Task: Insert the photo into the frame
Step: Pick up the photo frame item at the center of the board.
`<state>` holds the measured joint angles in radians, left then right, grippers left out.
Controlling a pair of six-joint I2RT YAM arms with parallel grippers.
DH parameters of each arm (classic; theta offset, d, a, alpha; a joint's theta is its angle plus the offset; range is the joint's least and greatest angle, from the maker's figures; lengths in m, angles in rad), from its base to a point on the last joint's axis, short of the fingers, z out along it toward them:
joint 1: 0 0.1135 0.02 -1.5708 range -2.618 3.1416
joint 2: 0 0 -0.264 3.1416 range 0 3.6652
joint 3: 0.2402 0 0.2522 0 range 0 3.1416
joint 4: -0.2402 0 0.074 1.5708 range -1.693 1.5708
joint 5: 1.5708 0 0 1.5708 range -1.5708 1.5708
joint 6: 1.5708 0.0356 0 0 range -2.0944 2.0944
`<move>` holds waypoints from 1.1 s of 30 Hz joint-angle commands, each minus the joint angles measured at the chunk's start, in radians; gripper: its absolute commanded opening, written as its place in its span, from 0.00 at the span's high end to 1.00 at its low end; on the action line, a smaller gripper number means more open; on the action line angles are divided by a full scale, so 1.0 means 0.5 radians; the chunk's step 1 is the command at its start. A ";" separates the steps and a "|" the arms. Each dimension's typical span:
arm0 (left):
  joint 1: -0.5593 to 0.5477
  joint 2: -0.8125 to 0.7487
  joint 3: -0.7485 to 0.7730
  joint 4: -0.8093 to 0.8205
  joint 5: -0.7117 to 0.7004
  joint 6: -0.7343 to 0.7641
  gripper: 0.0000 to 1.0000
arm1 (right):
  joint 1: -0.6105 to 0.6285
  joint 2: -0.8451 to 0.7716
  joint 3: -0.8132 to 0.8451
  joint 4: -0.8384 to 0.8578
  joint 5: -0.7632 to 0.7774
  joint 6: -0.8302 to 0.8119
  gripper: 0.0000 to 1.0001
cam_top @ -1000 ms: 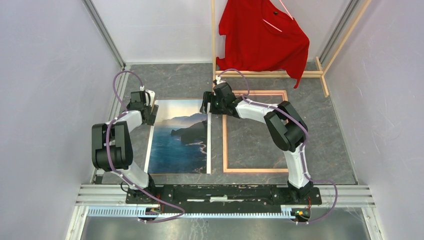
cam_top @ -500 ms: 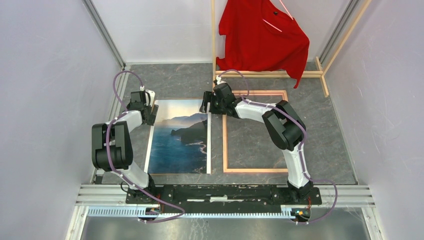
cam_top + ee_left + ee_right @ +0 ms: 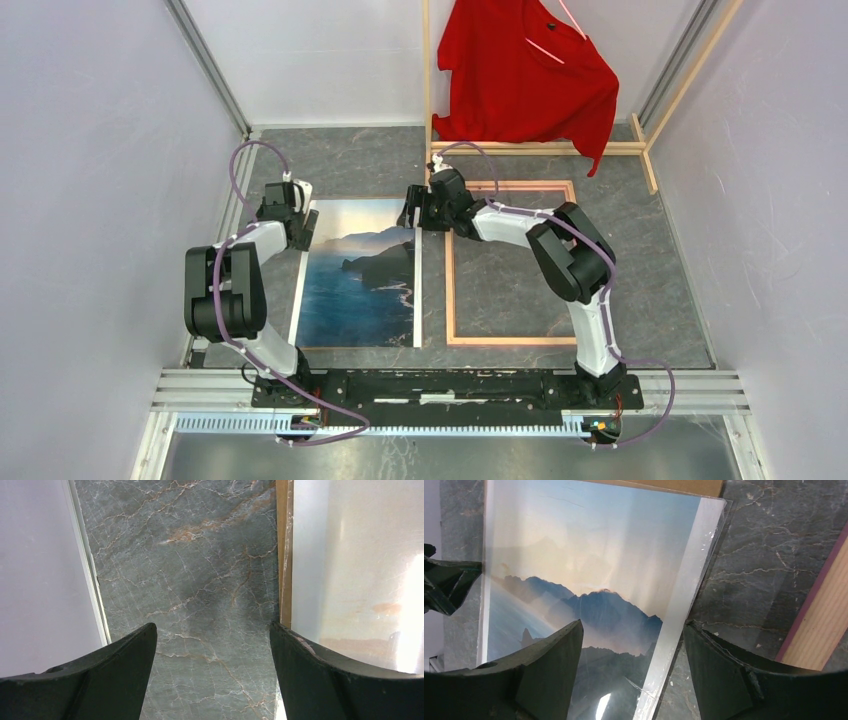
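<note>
The photo (image 3: pixel 360 275), a coastal seascape, lies picture side up on the table, left of centre. The frame (image 3: pixel 450 290), a thin light-wood rectangle, lies to its right, with table showing through it. My left gripper (image 3: pixel 298 228) hovers open at the photo's far left corner. In the left wrist view its jaws (image 3: pixel 212 627) stand over bare table, with the photo (image 3: pixel 360 570) just to their right. My right gripper (image 3: pixel 412 212) is open at the photo's far right corner. In the right wrist view its jaws (image 3: pixel 632 625) straddle the photo's (image 3: pixel 589 555) white right edge. The frame (image 3: pixel 824 625) lies further right.
A brown backing board (image 3: pixel 664 485) peeks out beneath the photo, and its edge (image 3: pixel 284 555) shows along the photo's left side. A wooden clothes rack (image 3: pixel 540 148) with a red shirt (image 3: pixel 525 75) stands at the back. White walls close in on the left (image 3: pixel 100 200) and right (image 3: pixel 770 200).
My right gripper has edged slightly toward the near side at the photo's corner. The left gripper has barely moved. Photo and frame lie as before.
</note>
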<state>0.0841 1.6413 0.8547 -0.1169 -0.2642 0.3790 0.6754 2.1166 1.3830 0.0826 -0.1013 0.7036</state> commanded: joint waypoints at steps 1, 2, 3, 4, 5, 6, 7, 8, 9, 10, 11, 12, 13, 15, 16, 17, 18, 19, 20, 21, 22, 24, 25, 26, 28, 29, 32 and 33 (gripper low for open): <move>-0.025 0.045 -0.069 -0.085 0.031 -0.001 0.10 | 0.027 -0.176 -0.031 0.122 -0.017 0.000 0.20; -0.028 0.048 -0.069 -0.088 0.028 0.000 0.10 | 0.030 -0.190 -0.040 0.141 -0.024 0.000 0.20; -0.029 0.052 -0.071 -0.086 0.028 -0.003 0.10 | 0.033 -0.202 -0.046 0.165 -0.032 0.002 0.20; -0.029 0.055 -0.073 -0.085 0.029 -0.003 0.10 | 0.040 -0.207 -0.049 0.184 -0.052 0.006 0.20; -0.030 0.056 -0.076 -0.087 0.030 -0.004 0.10 | 0.041 -0.209 -0.045 0.201 -0.075 0.012 0.20; -0.029 0.057 -0.077 -0.087 0.029 -0.005 0.10 | 0.042 -0.204 -0.045 0.214 -0.101 0.021 0.20; -0.029 0.056 -0.076 -0.085 0.031 -0.003 0.10 | 0.043 -0.199 -0.039 0.217 -0.118 0.030 0.20; -0.029 0.056 -0.077 -0.086 0.030 -0.003 0.10 | 0.044 -0.196 -0.033 0.214 -0.122 0.034 0.20; -0.030 0.056 -0.076 -0.085 0.033 -0.005 0.10 | 0.044 -0.199 -0.035 0.211 -0.117 0.039 0.20; -0.029 0.057 -0.076 -0.089 0.036 -0.001 0.10 | 0.045 -0.204 -0.041 0.214 -0.117 0.040 0.20; -0.030 0.056 -0.072 -0.093 0.038 -0.003 0.10 | 0.043 -0.205 -0.046 0.218 -0.119 0.045 0.20; -0.028 0.056 -0.065 -0.099 0.041 -0.003 0.10 | 0.046 -0.209 -0.050 0.222 -0.132 0.047 0.21; -0.030 0.055 -0.065 -0.103 0.045 -0.003 0.10 | 0.047 -0.217 -0.061 0.241 -0.154 0.057 0.21; -0.029 0.052 -0.065 -0.105 0.047 -0.003 0.10 | 0.048 -0.239 -0.101 0.320 -0.231 0.088 0.22; -0.030 0.051 -0.062 -0.108 0.047 -0.003 0.10 | 0.051 -0.263 -0.138 0.388 -0.272 0.121 0.22; -0.029 0.052 -0.060 -0.112 0.047 -0.004 0.10 | 0.051 -0.284 -0.187 0.486 -0.330 0.151 0.22; -0.030 0.050 -0.061 -0.113 0.048 -0.003 0.10 | 0.051 -0.317 -0.235 0.563 -0.368 0.181 0.23; -0.030 0.049 -0.062 -0.113 0.048 -0.003 0.10 | 0.050 -0.348 -0.266 0.620 -0.396 0.200 0.23; -0.028 0.049 -0.065 -0.114 0.048 -0.004 0.10 | 0.047 -0.371 -0.302 0.690 -0.432 0.219 0.23; -0.028 0.046 -0.068 -0.113 0.052 -0.003 0.10 | 0.045 -0.397 -0.339 0.764 -0.469 0.246 0.23; -0.030 0.046 -0.068 -0.113 0.053 -0.003 0.10 | 0.043 -0.416 -0.376 0.834 -0.506 0.286 0.23; -0.029 0.043 -0.071 -0.115 0.056 -0.006 0.10 | 0.027 -0.453 -0.453 1.005 -0.585 0.379 0.23; -0.029 0.042 -0.071 -0.113 0.057 -0.006 0.10 | 0.020 -0.460 -0.492 1.105 -0.628 0.440 0.23; -0.030 0.043 -0.068 -0.114 0.057 -0.006 0.10 | 0.012 -0.463 -0.520 1.187 -0.659 0.488 0.23; -0.029 0.043 -0.068 -0.117 0.058 -0.009 0.10 | 0.007 -0.450 -0.553 1.326 -0.719 0.566 0.24; -0.030 0.043 -0.065 -0.118 0.057 -0.009 0.10 | 0.004 -0.433 -0.555 1.350 -0.743 0.592 0.24; -0.028 0.035 -0.065 -0.125 0.059 -0.009 0.10 | 0.004 -0.383 -0.573 1.433 -0.807 0.664 0.24; -0.030 0.034 -0.062 -0.128 0.059 -0.012 0.10 | 0.003 -0.361 -0.576 1.445 -0.829 0.683 0.24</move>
<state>0.0772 1.6413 0.8497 -0.1104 -0.2966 0.3790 0.6685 1.9194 1.1080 0.6537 -0.4046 0.9565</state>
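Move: The clear sheet lies flat over the photo, and the right hand is open at its right border, far end. The middle of both sheet and photo is about 10 cm to this hand's left, 11 cm back towards the base and 2 cm below. The wooden frame's middle is roughly 24 cm to this hand's right and 9 cm back. From the left hand, the sheet's middle is about 18 cm to the right and 7 cm back, slightly below. Upward goes the right hand, first about 3 cm and a short pause, then faster to some 12 cm in all, drawing back about 5 cm and a little left. It rolls some 30 degrees, left side rising, so the fingers swing to point more leftward. The fingers stay open, the sheet's right edge between them and carried on the right finger. ##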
